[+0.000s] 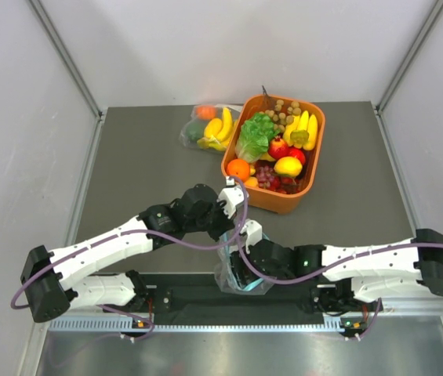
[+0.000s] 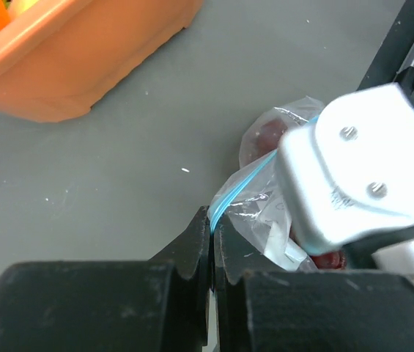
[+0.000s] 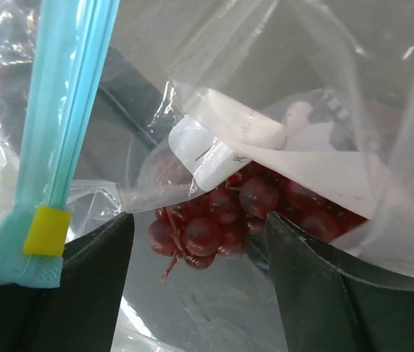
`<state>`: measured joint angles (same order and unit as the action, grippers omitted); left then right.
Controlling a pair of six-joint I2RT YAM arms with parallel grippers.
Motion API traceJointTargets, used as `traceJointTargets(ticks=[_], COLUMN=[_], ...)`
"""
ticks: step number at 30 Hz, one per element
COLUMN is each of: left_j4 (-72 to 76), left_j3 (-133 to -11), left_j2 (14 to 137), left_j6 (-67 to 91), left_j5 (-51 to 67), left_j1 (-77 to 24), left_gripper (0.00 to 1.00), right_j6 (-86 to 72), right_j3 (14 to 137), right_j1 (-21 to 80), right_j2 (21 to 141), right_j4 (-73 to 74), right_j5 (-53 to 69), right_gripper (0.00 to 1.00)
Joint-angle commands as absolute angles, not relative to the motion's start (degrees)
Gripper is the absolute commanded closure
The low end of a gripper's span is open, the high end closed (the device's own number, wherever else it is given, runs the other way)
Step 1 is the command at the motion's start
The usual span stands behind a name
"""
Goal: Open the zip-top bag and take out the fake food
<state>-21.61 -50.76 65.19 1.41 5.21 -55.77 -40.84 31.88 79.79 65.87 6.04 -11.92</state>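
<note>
The zip-top bag (image 1: 224, 272) lies crumpled at the near table edge between my two arms. My left gripper (image 2: 212, 220) is shut on the end of its teal zip strip (image 2: 245, 182); in the top view it (image 1: 229, 235) sits just above the bag. My right gripper (image 3: 198, 220) is open inside the bag's mouth, a finger on each side of a dark red grape bunch (image 3: 225, 209), the fake food, and apart from it. A white paper label (image 3: 228, 147) lies over the grapes. The zip strip (image 3: 71, 110) with its yellow slider (image 3: 45, 231) hangs to the left.
An orange basket (image 1: 316, 168) full of plastic fruit stands just beyond the arms, its wall (image 2: 82, 66) close to the left gripper. A second clear bag with bananas (image 1: 208, 129) lies to the basket's left. Grey walls close in the table.
</note>
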Motion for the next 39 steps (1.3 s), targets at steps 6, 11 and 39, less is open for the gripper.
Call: traceJointTargets(ticks=[6,11,39], left_j4=[-19.51,-19.42,-15.47], left_j3=[-51.77,-51.77,-49.31], left_j2=[64.60,64.34,56.42], left_j6=[0.44,0.53,-0.97], left_j5=[2.99,2.99,15.11], left_j1=[-55.28,-55.28,-55.20], left_gripper=[0.99,0.99,0.07], right_j6=[-45.96,-48.86,-46.06], right_j3=[32.70,30.41,26.19], right_j1=[85.07,86.31,75.59], right_j2=[72.77,75.76,48.69], right_j4=[4.83,1.85,14.33], right_j5=[-11.25,-14.32,-39.37], right_gripper=[0.26,0.48,1.00])
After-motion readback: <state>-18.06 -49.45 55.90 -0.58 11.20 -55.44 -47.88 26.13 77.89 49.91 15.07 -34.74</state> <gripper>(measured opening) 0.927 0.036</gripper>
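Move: The dark-red grapes lie in the bag just off the right hand's open fingertips, about 3 cm to its left and 4 cm below, level fore and aft. The pinched stretch of blue zip rim is some 10 cm ahead of that hand, 4 cm left and 9 cm above. The orange bin's middle is about 33 cm ahead and 10 cm right. The left hand still holds that rim between its fingertips; from it the grapes are roughly 10 cm back, 3 cm right and 9 cm below. The right hand, already inside the bag, pushes about 3 cm down with some 2 cm back and left to the grapes and shuts its fingers almost fully, then turns back on itself and draws forward and right with a rise, about 8 cm forward, 9 cm right and 5 cm up from its lowest point, swinging some 20 degrees clockwise and pulling the bag along. As the right hand starts out, the left hand, near still until then, opens wide to let go of the zip rim and lifts about 5 cm clear, easing slightly back. ##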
